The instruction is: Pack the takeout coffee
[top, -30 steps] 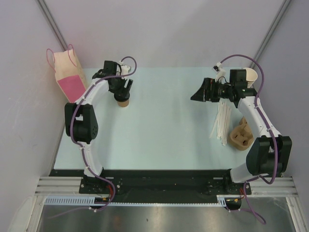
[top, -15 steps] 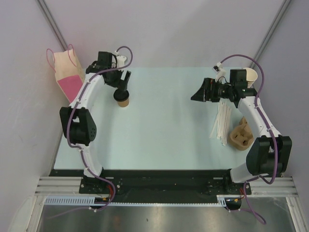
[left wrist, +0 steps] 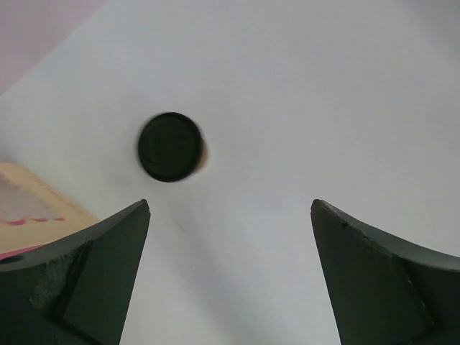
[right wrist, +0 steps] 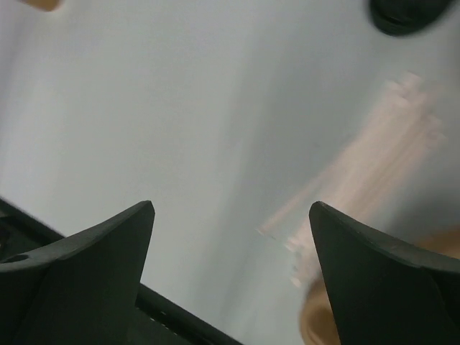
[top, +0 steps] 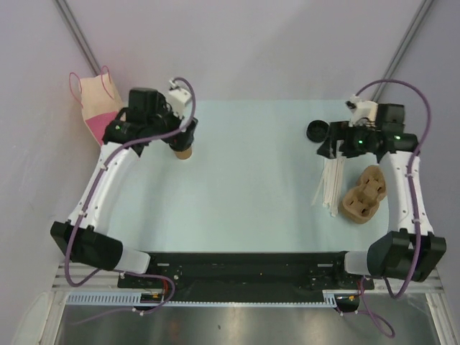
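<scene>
The takeout coffee [top: 185,151] is a small tan paper cup with a black lid [left wrist: 169,146]. It stands upright on the pale table near the back left. My left gripper [top: 185,131] hangs open above it. In the left wrist view the cup lies ahead of the fingertips, and my left gripper [left wrist: 230,205] has nothing between its fingers. My right gripper [top: 327,144] is open over the back right of the table. In its own blurred view my right gripper [right wrist: 231,205] holds nothing.
A cream and pink paper bag [top: 97,108] stands at the table's back left corner. A loose black lid [top: 315,131] lies beside the right gripper. White straws [top: 332,180] and a brown pulp cup carrier [top: 364,194] lie at the right.
My left gripper has opened fully, lifted off the cup and drawn back as the arm stretched out. My right arm swung back to the right, uncovering a black lid on the table.
</scene>
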{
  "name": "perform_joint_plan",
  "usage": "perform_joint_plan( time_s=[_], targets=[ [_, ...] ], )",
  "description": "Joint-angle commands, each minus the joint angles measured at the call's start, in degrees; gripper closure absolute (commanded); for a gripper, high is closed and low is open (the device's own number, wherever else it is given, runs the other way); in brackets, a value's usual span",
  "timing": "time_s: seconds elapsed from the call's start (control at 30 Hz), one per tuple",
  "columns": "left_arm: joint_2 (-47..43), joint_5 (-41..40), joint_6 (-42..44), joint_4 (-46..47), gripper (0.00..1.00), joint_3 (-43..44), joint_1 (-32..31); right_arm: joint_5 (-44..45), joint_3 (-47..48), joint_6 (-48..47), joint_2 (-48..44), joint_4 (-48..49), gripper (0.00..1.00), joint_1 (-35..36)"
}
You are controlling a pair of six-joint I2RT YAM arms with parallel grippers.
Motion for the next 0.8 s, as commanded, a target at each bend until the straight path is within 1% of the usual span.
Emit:
perform_joint_plan(
  time_s=[0.0,0.03,0.07,0.1,0.13,0.2,0.23,0.3,0.4,0.47,0.5,0.57,0.67,0.7,0.77],
  targets=[
    [-6.6,1.3,1.0,2.8,0.01,-12.4,-8.7,15.7,3.6,-9.9,-8.0,-15.2,0.07,-11.2],
    [-8.3,1.2,0.2,4.1,0.01,-13.5,-9.7,17.5,3.5,-10.4,-9.0,-16.4,0.12,-13.4],
    [-8.7,2.7,-1.3,4.5,0.01,-14.3,-10.6,19.0,3.5,-11.1,-11.0,-17.2,0.14,-17.7],
    [-8.8,3.6,-2.1,4.6,0.01,-14.7,-11.2,20.3,3.3,-12.9,-11.8,-18.4,0.17,-19.4],
    [-8.6,4.3,-2.9,4.8,0.01,-14.9,-12.4,22.6,3.1,-13.8,-12.4,-18.7,0.23,-21.1],
    [-7.8,5.9,-5.3,4.6,0.01,-14.2,-13.2,26.1,2.0,-14.9,-12.8,-19.1,0.26,-23.6],
    [-7.4,6.4,-5.9,3.9,0.01,-12.9,-14.0,26.4,1.3,-15.3,-12.5,-19.0,0.32,-24.5],
    [-6.1,6.7,-7.4,3.2,0.02,-10.9,-15.1,25.8,0.0,-15.0,-11.1,-18.9,0.38,-27.4],
    [-5.5,6.6,-9.3,2.5,0.02,-8.7,-16.2,22.5,-1.7,-11.7,-9.5,-16.8,0.39,-31.6],
    [-5.1,6.4,-10.1,2.3,0.02,-7.8,-16.6,22.0,-3.3,-7.9,-8.7,-15.7,0.44,-32.4],
    [-5.1,6.5,-10.2,2.0,0.02,-7.4,-16.8,22.8,-4.0,-6.6,-8.2,-14.0,0.49,-32.7],
    [-5.1,6.6,-10.1,1.9,0.02,-7.4,-16.9,23.3,-7.0,-3.7,-8.0,-12.0,0.5,-33.0],
    [-5.1,6.5,-9.8,1.7,0.02,-7.8,-16.8,22.5,-11.7,-1.3,-7.4,-7.8,0.56,-33.4],
    [-5.2,6.3,-9.7,1.5,0.02,-7.9,-16.9,22.2,-12.8,-0.7,-7.0,-6.1,0.59,-33.5],
    [-5.1,6.2,-9.4,1.4,0.02,-8.0,-16.9,21.5,-15.4,0.7,-5.9,-4.5,0.6,-33.9]
  ],
)
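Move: The cardboard cup carrier lies about 17 cm to the right of the right hand, 5 cm back and some 20 cm below. The straws lie on the table about 6 cm to that hand's right and 1 cm back; the black lid is some 20 cm ahead and 1 cm right, and the cup stack 16 cm ahead and 13 cm right. From the left hand the carrier is roughly 59 cm right and 6 cm back, and the lidded cup is 10 cm ahead, 3 cm left, 21 cm below. Towards the cup carrier the right hand sweeps about 20 cm right and 11 back, then sinks some 10 cm to hover near its right side, swinging clockwise about 45 degrees, tipping steeper and closing its empty fingers by over half. The open left hand draws off from the lidded cup, right and back, dipping then partly rising again. ##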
